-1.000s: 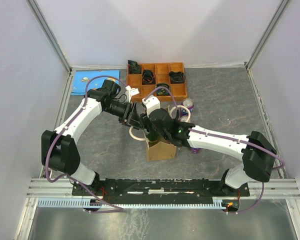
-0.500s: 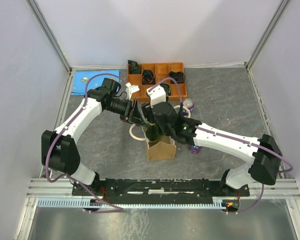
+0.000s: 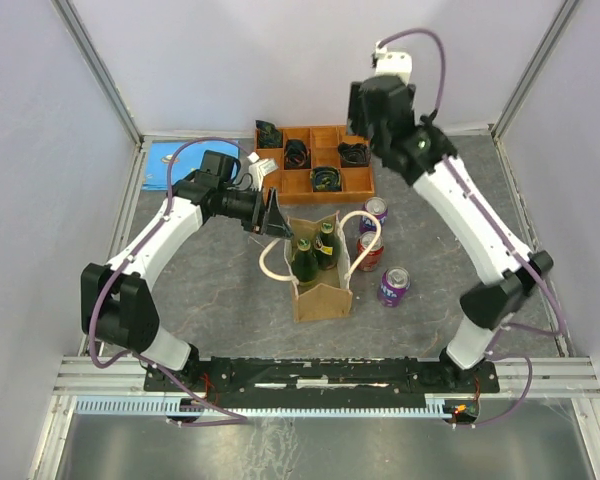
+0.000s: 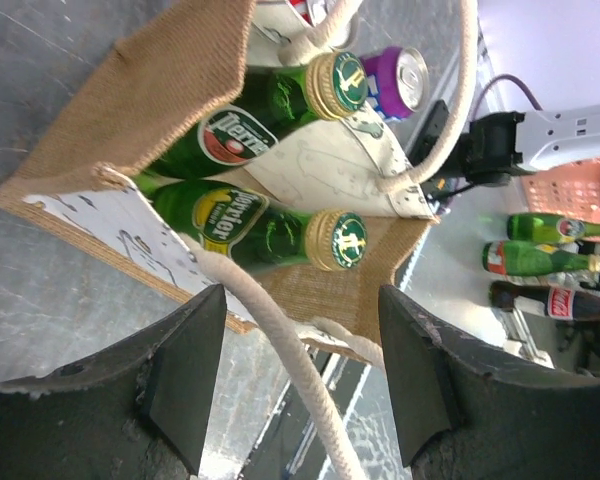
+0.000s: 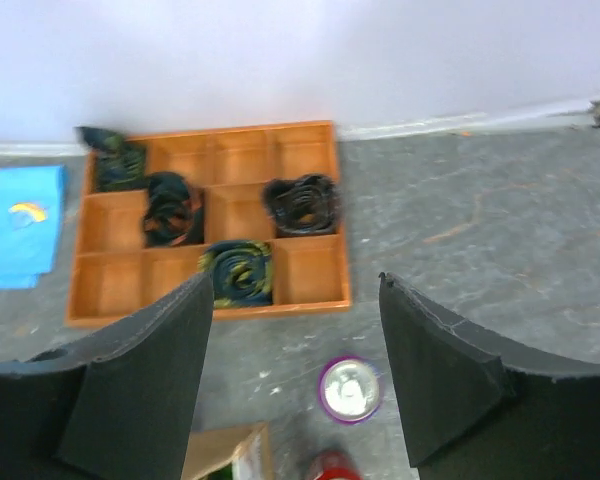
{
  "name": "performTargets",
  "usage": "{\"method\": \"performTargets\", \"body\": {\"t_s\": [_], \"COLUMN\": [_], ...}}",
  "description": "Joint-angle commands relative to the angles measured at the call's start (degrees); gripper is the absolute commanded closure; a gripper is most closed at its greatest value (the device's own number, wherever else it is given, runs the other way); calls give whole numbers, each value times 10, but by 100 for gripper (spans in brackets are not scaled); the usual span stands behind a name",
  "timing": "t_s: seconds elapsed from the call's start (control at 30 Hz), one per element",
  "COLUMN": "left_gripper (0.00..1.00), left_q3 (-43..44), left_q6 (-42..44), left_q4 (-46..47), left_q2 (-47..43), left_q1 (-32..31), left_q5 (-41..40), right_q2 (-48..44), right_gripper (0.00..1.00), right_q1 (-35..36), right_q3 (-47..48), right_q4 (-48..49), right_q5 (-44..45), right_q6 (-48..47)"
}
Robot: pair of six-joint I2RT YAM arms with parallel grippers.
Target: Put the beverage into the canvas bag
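The tan canvas bag (image 3: pixel 322 296) stands upright at the table's middle with two green glass bottles (image 3: pixel 304 262) inside, caps up. Its cream rope handles (image 3: pixel 268 262) loop out to either side. My left gripper (image 3: pixel 277 216) is open just behind the bag's left side. In the left wrist view the bag (image 4: pixel 170 90), both bottles (image 4: pixel 242 225) and a rope handle (image 4: pixel 280 335) show, and the rope runs between the spread fingers of my left gripper (image 4: pixel 300 300), unclamped. My right gripper (image 3: pixel 365 125) is open and empty, raised high over the table's back; the right wrist view shows it (image 5: pixel 293 290) the same way.
Right of the bag stand a purple can (image 3: pixel 376 211), a red can (image 3: pixel 369 250) and another purple can (image 3: pixel 393 285). An orange compartment tray (image 3: pixel 355 184) with coiled dark items sits at the back, and a blue cloth (image 3: pixel 172 160) at the back left. The right wrist view shows the tray (image 5: pixel 310 285) and a purple can (image 5: pixel 351 388).
My right arm has lifted off the bag and swung up toward the back, empty. Two bottles now show in the bag. My left gripper stays by the handle.
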Motion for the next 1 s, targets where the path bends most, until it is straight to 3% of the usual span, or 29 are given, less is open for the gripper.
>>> {"method": "performTargets", "body": {"t_s": [0.0, 0.13, 0.33, 0.5, 0.97], "left_gripper": [31, 31, 31, 31, 32], "left_q3": [-6, -18, -33, -39, -33], "left_q6": [-18, -18, -20, -19, -4], "left_q4": [54, 63, 72, 72, 58], "left_q2": [-35, -44, -51, -49, -40], "left_q1": [0, 0, 0, 0, 0], "left_q5": [-41, -59, -70, -73, -70], "right_q2": [110, 190, 237, 275, 293], "right_gripper": [25, 25, 24, 24, 23], "right_q1": [-73, -109, -143, -153, -160], "right_q3": [168, 245, 250, 245, 133], "right_q4": [-278, -383, -409, -447, -409], "right_q5": [-84, -138, -228, -249, -293], "right_q6": [41, 56, 75, 65, 65]}}
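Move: The purple can farthest from me is about 32 cm below my right hand, some 4 cm back and 5 cm to the right. The red can is about 8 cm nearer to me than that can, and the near purple can about 17 cm nearer and 5 cm to its right. The canvas bag's middle is roughly 12 cm nearer and 13 cm to its left. From my left hand, the far purple can lies about 21 cm right, 4 cm forward and 14 cm below. I finish swinging my right hand about 5 cm right and forward, then drop it some 24 cm onto the far purple can, easing back about 5 cm as it sinks. On the way down I pitch the fingers from nearly level to steeply downward, almost 60 degrees, keeping them wide open, so they come either side of the can's top without closing. ##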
